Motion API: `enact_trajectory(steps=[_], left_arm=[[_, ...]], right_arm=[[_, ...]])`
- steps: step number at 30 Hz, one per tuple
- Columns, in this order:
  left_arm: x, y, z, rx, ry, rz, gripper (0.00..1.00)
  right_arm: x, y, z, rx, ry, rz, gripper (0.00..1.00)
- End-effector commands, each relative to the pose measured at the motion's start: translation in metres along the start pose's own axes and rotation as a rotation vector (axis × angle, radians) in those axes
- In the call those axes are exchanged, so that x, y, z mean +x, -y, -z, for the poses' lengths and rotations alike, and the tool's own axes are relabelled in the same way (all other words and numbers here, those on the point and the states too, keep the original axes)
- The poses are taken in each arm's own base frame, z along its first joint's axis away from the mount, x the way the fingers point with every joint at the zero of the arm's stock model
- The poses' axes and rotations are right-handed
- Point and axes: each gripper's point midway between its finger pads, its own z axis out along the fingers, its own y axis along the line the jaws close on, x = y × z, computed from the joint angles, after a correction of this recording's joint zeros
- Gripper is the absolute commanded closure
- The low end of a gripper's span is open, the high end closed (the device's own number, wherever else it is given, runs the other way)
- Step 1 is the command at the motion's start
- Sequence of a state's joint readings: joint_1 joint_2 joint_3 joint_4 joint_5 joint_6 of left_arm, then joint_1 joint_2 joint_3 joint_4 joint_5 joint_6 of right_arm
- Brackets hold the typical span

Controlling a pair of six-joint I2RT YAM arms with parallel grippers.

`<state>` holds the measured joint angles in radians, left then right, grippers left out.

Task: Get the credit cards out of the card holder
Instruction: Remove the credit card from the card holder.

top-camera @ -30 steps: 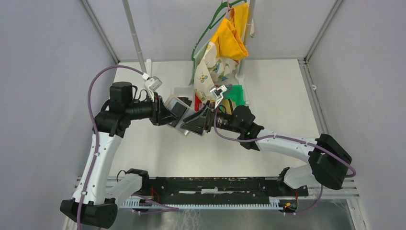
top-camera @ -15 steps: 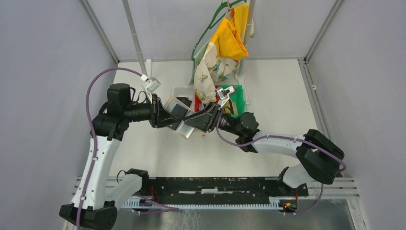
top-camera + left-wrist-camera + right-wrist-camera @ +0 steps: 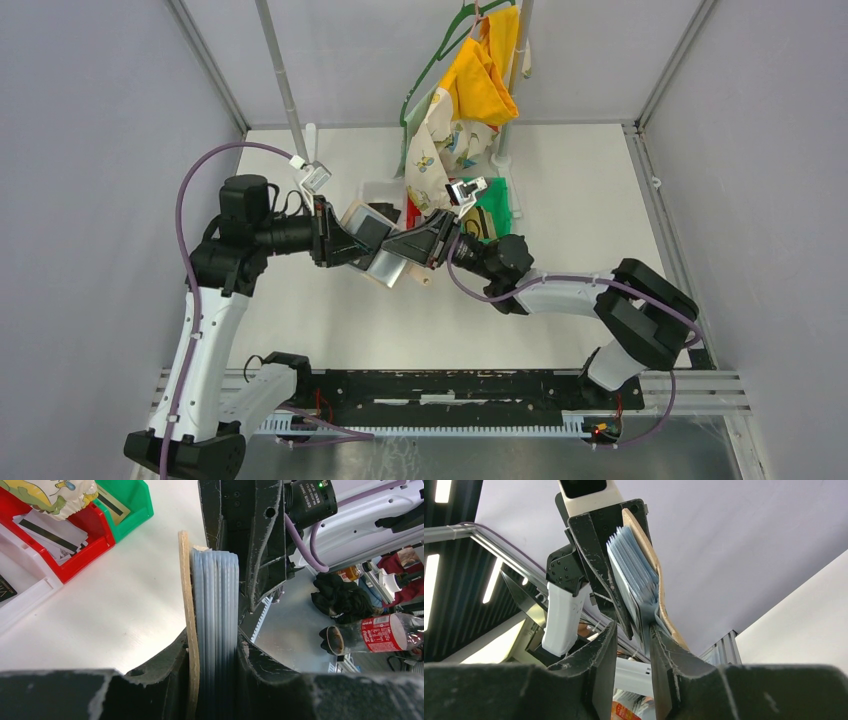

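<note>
The card holder, tan with a thick stack of clear sleeves, is held up above the table between the two arms. My left gripper is shut on it; in the left wrist view its jaws press the tan cover and the sleeves together. My right gripper faces it from the right. In the right wrist view the fanned sleeves reach down to its tips, whose jaws stand narrowly apart with a gap showing. Loose credit cards lie in the red bin and the green bin.
White, red and green bins sit side by side behind the grippers. Yellow and patterned cloths hang from a green hanger above them. A metal post stands at the back left.
My right gripper has moved up slightly at the card holder, and its jaws have narrowed. The left gripper has kept its grip, shifting only slightly.
</note>
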<state>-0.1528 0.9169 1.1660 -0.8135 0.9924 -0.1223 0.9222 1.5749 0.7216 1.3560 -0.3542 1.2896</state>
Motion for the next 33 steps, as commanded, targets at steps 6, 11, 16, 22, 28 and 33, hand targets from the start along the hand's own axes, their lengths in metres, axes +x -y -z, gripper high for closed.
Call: enact_trajectory(steps=[6, 11, 16, 22, 28, 33], left_arm=[[-0.005, 0.03, 0.004, 0.125, 0.01, -0.007, 0.85], [-0.007, 0.039, 0.007, 0.155, 0.013, -0.021, 0.77], [-0.007, 0.047, 0.01, 0.191, 0.007, -0.009, 0.67], [-0.021, 0.055, 0.01, 0.222, 0.029, 0.053, 0.62], [-0.027, 0.06, 0.012, 0.226, 0.049, 0.061, 0.61], [-0.025, 0.057, 0.011, 0.214, 0.049, 0.069, 0.59]], right_arm=[[-0.021, -0.02, -0.017, -0.039, 0.075, -0.003, 0.8], [-0.021, -0.021, -0.014, -0.018, 0.086, 0.028, 0.92], [-0.02, -0.029, -0.009, -0.052, 0.09, 0.034, 1.0], [-0.012, -0.039, -0.002, -0.107, 0.076, 0.025, 1.0], [-0.011, -0.046, 0.005, -0.155, 0.09, 0.013, 1.0], [-0.01, -0.047, 0.005, -0.158, 0.083, 0.014, 1.0]])
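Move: Between the two grippers, the left hand holds the card holder. The dark credit card in its sleeve lies about 3 cm to the left hand's right and 1 cm ahead. From the right hand, the card is some 5 cm left, level front to back; the holder's middle is about 4 cm left and its clasp tab some 6 cm back and 4 cm right. The red box is on the table, roughly 22 cm ahead of the right hand, 6 cm right and 28 cm below. Closing fully from about a third open, the right fingers pinch the thin front layer at the holder's right edge while edging slightly forward. They then draw up, back and to the right, some 3 cm in all, staying shut. The left hand keeps the holder and goes the same way, mostly up about 3 cm, its fingertips tipping up some 10 degrees. ##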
